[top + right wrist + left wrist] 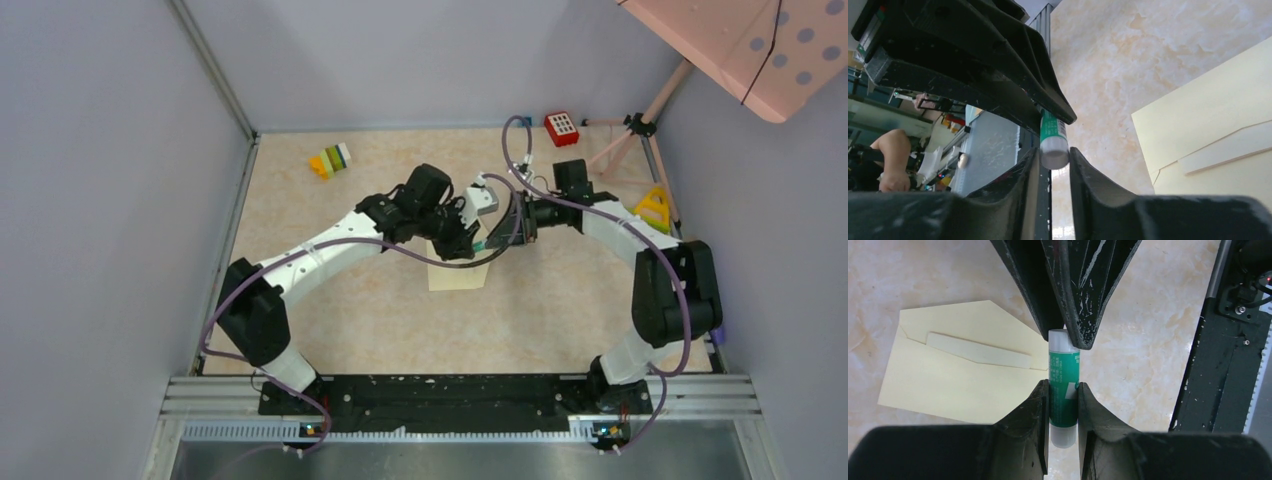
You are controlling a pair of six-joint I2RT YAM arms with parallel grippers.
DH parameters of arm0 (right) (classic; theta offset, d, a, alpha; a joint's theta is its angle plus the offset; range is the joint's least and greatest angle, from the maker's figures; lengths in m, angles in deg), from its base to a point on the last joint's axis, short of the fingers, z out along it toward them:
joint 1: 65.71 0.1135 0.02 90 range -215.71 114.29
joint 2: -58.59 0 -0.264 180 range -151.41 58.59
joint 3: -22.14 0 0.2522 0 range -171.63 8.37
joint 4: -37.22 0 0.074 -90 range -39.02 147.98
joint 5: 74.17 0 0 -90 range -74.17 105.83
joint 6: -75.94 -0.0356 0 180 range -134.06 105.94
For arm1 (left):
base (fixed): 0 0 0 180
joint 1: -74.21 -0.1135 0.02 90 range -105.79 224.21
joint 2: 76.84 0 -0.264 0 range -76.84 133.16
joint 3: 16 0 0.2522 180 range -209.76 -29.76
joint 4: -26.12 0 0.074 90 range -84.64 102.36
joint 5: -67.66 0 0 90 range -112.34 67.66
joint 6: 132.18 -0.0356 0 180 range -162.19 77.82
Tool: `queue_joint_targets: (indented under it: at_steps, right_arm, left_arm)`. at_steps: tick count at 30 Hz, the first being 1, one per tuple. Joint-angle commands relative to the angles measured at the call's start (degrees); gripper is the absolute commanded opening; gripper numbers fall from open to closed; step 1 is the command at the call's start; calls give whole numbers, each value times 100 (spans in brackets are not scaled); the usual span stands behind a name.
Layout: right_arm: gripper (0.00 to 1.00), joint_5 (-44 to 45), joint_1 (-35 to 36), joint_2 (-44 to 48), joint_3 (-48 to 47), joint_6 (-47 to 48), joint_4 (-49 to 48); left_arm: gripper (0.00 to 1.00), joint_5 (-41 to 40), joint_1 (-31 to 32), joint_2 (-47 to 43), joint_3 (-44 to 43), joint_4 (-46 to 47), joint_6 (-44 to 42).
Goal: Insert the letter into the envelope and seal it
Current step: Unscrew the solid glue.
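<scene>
The pale yellow envelope [455, 275] [948, 385] [1208, 110] lies flat on the table with its pointed flap open. A paler strip [978, 351] runs along its mouth; whether that is the letter I cannot tell. Above the envelope's right edge, a green glue stick [1063, 395] [1050, 127] hangs between both grippers. My left gripper [1063, 385] [466, 240] is shut on its green body. My right gripper [1054, 150] [500, 238] faces it and is open at the stick's white end [1054, 152].
Coloured blocks [330, 160] sit at the back left. A red block [561, 127] lies at the back, and a yellow piece [653, 208] rests by the pink tripod [640, 125] on the right. The black base rail [1223, 365] runs along the near edge.
</scene>
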Motion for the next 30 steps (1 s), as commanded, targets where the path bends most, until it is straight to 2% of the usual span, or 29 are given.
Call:
queue_joint_targets:
  at_steps: [1,3,6,8,10,14,17,23,24,26,28,30]
  right_arm:
    - [33,-338,-19,205,-590,1711,1930]
    - [48,-312,-44,267,-779,3405,3078]
    - [66,-481,-101,382,-896,6422,4820]
    - [88,-644,-157,431,-796,8548,6004]
    - [97,-741,-187,436,-604,10554,7034]
    - [99,-856,-236,744,-54,11819,7083]
    - [99,-877,-272,692,-160,11660,7093]
    - [99,-347,-326,698,-842,10320,7050]
    - [99,-171,-326,744,-987,9710,6868]
    - [99,316,-302,882,-1205,7689,5907]
    - [99,1346,-124,1090,-1195,5949,4876]
    - [99,2688,195,1420,-920,4804,3909]
  left_arm:
    - [0,93,0,-45,0,214,-12]
    - [0,409,-17,-21,-47,118,-37]
    - [0,1092,-44,29,-113,-112,-120]
    - [0,1575,-55,66,-133,-271,-197]
    - [0,2011,-55,116,-145,-384,-240]
    - [0,2792,-55,271,-196,-579,-291]
    - [0,2975,-55,365,-218,-603,-284]
    - [0,3041,-53,436,-279,-664,-349]
    - [0,3028,-62,427,-317,-722,-407]
    - [0,2918,-64,395,-425,-888,-588]
    - [0,2760,-62,342,-528,-1084,-723]
    - [0,2545,-59,257,-576,-1142,-783]
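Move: The left hand holds the green solid glue, its middle roughly 1 cm right of and 1 cm below the pads, the white far end pointing right and down. The right fingers are still around that end; from the right hand the stick's middle lies about 3 cm left, 1 cm back and 2 cm up. The envelope's middle is about 10 cm ahead of the left hand, 2 cm left and 16 cm below. The right fingers open wide around the white end of the solid glue while both hands travel back about 7.5 cm, the left keeping its grip on the stick and swinging its fingertips some 20 degrees clockwise. The right hand rolls about 40 degrees around its own finger line (counter-clockwise looking along the fingers), drifts some 3 cm right, and near the end rises and comes forward again about 2 cm, clear of the stick with its fingers still wide. ##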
